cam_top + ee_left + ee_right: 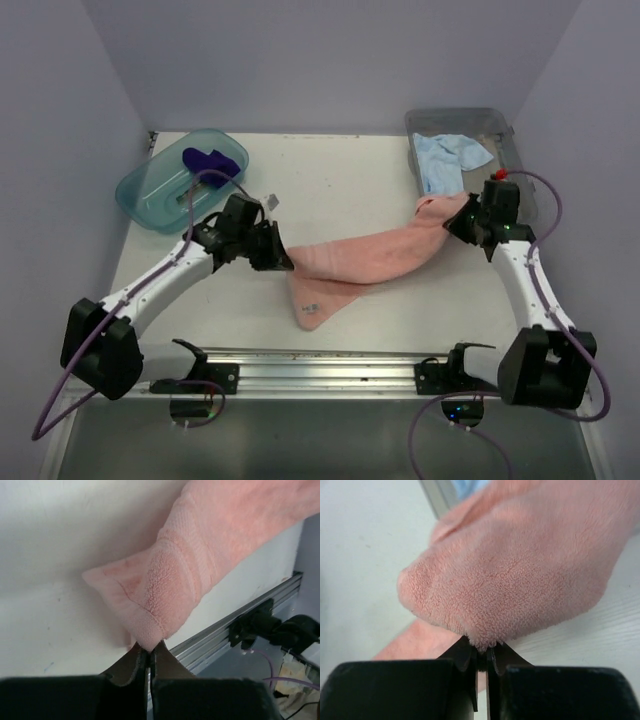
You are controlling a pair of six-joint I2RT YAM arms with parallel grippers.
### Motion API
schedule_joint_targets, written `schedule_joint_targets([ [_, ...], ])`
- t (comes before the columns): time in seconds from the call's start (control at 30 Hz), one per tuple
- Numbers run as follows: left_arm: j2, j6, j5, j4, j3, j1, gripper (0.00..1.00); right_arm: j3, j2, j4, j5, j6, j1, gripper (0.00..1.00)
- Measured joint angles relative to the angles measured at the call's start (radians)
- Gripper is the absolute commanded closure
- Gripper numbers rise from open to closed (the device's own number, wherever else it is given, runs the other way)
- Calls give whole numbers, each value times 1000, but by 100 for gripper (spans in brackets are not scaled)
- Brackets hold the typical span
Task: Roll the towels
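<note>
A salmon pink towel [375,257] stretches across the middle of the table, with one corner hanging toward the front. My left gripper [282,262] is shut on its left end; the left wrist view shows the hem [145,635] pinched between the closed jaws. At the other end, my right gripper [458,220] is shut on the towel; plush pile [520,580] bulges out of the jaws. A dark purple towel [212,160] lies bunched in the teal tub [150,195]. A light blue towel [445,158] lies in the clear grey bin [505,130].
The teal tub stands at the back left, the grey bin at the back right beside my right arm. An aluminium rail [320,368] runs along the table's front edge between the arm bases. Walls close in on three sides.
</note>
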Motion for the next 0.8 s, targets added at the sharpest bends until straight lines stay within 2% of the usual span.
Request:
schedule_joint_targets([
  [0.1, -56, 21, -3, -40, 148, 53, 100, 105, -103, -59, -10, -7, 0, 100],
  [0.17, -70, 47, 7, -75, 279, 129, 100, 233, -132, -93, -32, -5, 0, 100],
  [0.33, -39, 106, -2, -153, 664, 320, 100, 610, -104, -101, -140, 28, 0, 100],
  [0.53, -42, 151, -27, -235, 979, 408, 100, 958, -90, -122, -280, 51, 2, 100],
  [0.63, -61, 169, -63, -290, 1064, 422, 100, 993, -142, -130, -354, 65, 2, 100],
  [0.8, -134, 206, -156, -374, 1080, 423, 100, 769, -326, -136, -450, 122, 11, 100],
])
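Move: The pink towel is already pinched at its ends. Its middle lies about 22 cm right of the left hand, 4 cm ahead and 5 cm below; its loose tagged flap is 8 cm right and 7 cm back. The purple roll sits some 20 cm left and 26 cm ahead. From the right hand, the towel's middle is about 22 cm left, 8 cm back and 7 cm below, the blue towel roughly 17 cm ahead. The pink towel is swept up fast between both hands, each keeping its pinch and tilting its fingers up by about 55 degrees. The left hand rises some 40 cm, swinging forward then partly back while drifting left; the right climbs a little higher, then draws back and left and starts to sink. ##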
